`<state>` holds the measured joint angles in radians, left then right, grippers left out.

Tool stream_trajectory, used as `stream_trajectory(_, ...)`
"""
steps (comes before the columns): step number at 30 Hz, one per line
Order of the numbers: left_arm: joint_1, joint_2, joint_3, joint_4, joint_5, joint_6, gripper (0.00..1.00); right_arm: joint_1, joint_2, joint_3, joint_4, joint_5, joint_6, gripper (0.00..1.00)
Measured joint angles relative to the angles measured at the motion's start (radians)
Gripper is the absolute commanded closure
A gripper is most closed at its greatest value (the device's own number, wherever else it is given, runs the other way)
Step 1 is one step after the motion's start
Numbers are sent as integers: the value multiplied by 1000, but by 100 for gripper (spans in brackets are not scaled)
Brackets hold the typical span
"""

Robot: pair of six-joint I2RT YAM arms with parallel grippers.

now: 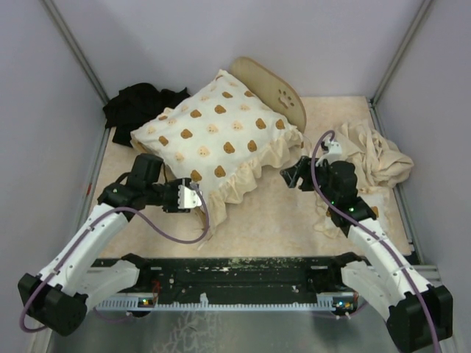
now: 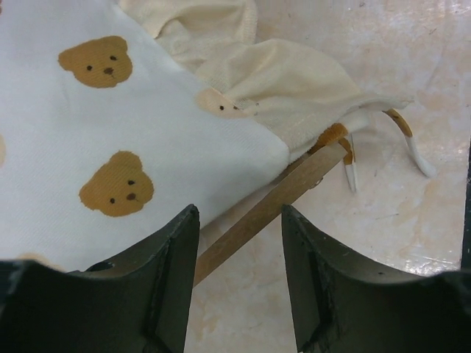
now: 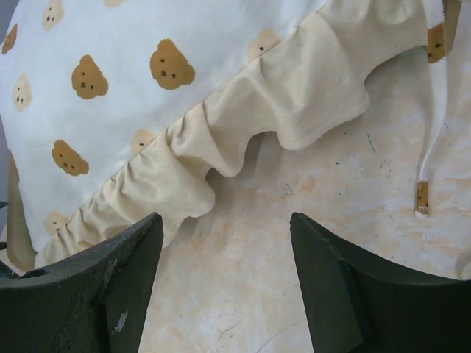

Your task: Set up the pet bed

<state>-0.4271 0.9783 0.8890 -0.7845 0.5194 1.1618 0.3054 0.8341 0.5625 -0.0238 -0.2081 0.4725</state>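
Note:
The pet bed lies at the back of the table, mostly hidden under a cream frilled cushion (image 1: pixel 217 136) with brown bear prints. Only its rounded wooden headboard (image 1: pixel 274 87) with a paw cutout shows above the cushion. My left gripper (image 1: pixel 193 197) is at the cushion's near left corner. Its jaws are open (image 2: pixel 239 220) around nothing, and a light-wood rail of the bed (image 2: pixel 283 195) runs slantwise under the cushion (image 2: pixel 110 132) just beyond them. My right gripper (image 1: pixel 294 176) hovers open (image 3: pixel 228 220) beside the cushion's frill (image 3: pixel 280 110), over bare tabletop.
A crumpled beige cloth (image 1: pixel 375 158) lies at the right, behind my right arm. A black cloth (image 1: pixel 140 103) sits in the back left corner. Thin cushion ties with brown ends (image 2: pixel 349 165) trail onto the marbled tabletop (image 1: pixel 280 220). Grey walls close in three sides.

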Motion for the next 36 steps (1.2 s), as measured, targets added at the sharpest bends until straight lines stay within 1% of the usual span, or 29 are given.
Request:
stream_trajectory(5,-53,19,-2,15,-9,10,46,0,-11,0,-6,3,-8,30)
stream_trajectory(9,-60,39,-16,-12,-36,17,46,0,-19,0,-11,5,-17,29)
stream_trajectory(13,-61,30,-25,-8,-54,29,48,0,-31,0,-13,9,-24,29)
stream_trajectory(15,-61,28,-35,8,-59,35,52,0,-35,0,-13,9,-26,29)
stream_trajectory(19,-62,28,-49,41,-53,42,64,0,-35,0,-16,11,-26,30)
stream_trajectory(23,-87,28,-50,46,-51,50,66,0,-40,0,-36,13,-16,30)
stream_trajectory(27,-140,29,-57,70,-62,41,74,0,-66,0,-55,17,-7,30)
stream_trajectory(30,-198,29,-62,95,-67,9,76,0,-87,0,-59,24,-5,30)
stream_trajectory(32,-256,29,-64,112,-74,-28,76,0,-95,0,-66,32,-2,30)
stream_trajectory(35,-372,29,-66,147,-87,-96,77,0,-99,-6,-73,50,12,37)
stream_trajectory(36,-408,32,-67,160,-90,-116,75,0,-100,-12,-74,54,19,38)
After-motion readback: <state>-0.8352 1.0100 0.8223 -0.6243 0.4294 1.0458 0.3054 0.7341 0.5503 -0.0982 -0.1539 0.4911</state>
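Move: The wooden end board runs under the left hand's open fingers, its near stretch about 3 cm below them, 1 cm back and 1 cm to the right; the board's near corner is some 4 cm back and 4 cm right. The cream ruffle's near end hangs about 6 cm to the hand's right, level with it, and the bear-print cushion's middle lies roughly 21 cm ahead and 5 cm right. From the right hand, that stretch of board lies about 26 cm left and 10 cm back. Downward first, about 2 cm, the left hand settles its fingers astride the end board and closes them to pinch the wood near its near corner. It then drags the board right and back towards the robot, slowly and then faster, some 8 cm right and 5 cm back, turning about 15 degrees clockwise and keeping the pinch. ##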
